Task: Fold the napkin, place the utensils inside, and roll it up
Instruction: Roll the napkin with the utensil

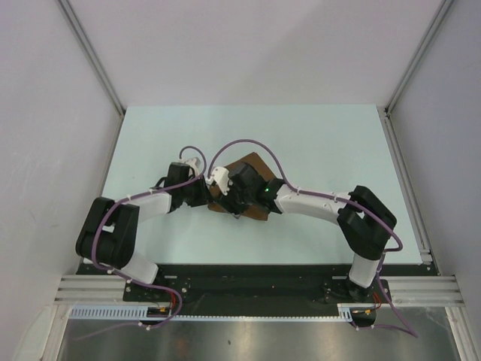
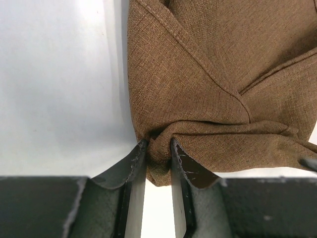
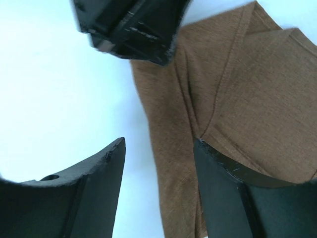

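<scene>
The brown napkin [image 1: 252,165] lies folded and bunched mid-table, mostly covered by both gripper heads in the top view. My left gripper [image 2: 158,147] is shut on a gathered corner of the napkin [image 2: 198,74], with cloth squeezed between its two fingers. My right gripper [image 3: 159,143] stands open just above the napkin [image 3: 247,99]; a strip of cloth runs up between its fingers and the right finger [image 3: 223,178] sits over the fabric. The left gripper's body [image 3: 133,29] shows at the top of the right wrist view. The utensils are hidden or out of view.
The pale table [image 1: 316,143] surrounds the napkin, enclosed by white walls with metal rails. Both arms [image 1: 316,203] bend inward from their bases at the near edge and meet over the cloth, with purple cables looping above them.
</scene>
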`<action>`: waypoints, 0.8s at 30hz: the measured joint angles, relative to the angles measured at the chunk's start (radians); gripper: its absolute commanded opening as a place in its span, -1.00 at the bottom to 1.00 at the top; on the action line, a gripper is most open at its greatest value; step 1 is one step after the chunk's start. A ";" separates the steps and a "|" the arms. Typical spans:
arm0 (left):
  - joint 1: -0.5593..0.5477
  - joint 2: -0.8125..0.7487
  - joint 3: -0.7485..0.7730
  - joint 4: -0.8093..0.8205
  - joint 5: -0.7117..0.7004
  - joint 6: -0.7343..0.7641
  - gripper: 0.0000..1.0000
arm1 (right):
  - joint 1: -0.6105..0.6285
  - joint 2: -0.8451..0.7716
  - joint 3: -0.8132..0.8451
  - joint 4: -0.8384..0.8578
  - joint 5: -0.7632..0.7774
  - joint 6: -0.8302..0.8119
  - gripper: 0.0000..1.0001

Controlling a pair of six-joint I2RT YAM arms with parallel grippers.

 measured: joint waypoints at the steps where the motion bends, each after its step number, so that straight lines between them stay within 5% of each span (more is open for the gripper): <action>1: 0.000 0.002 0.002 -0.002 0.000 0.000 -0.44 | 0.000 0.010 0.000 0.007 0.011 -0.001 0.22; 24: 0.002 0.019 0.023 -0.028 0.006 0.000 -0.45 | -0.163 -0.113 -0.275 0.010 -0.060 0.169 0.20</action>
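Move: The napkin's near right end lies about 10 cm to the right hand's right, about level with it fore and aft, some 8 cm lower. The near left end, in the left fingers, is 6 cm to the right hand's left and 4 cm ahead; the napkin's far corner lies about 19 cm ahead, 7 cm right. From the left hand, the right end is some 16 cm right and 4 cm back. Open-fingered, the right hand sweeps right about 9 cm, sinking 5, to the napkin's right end; left keeps pinching. ##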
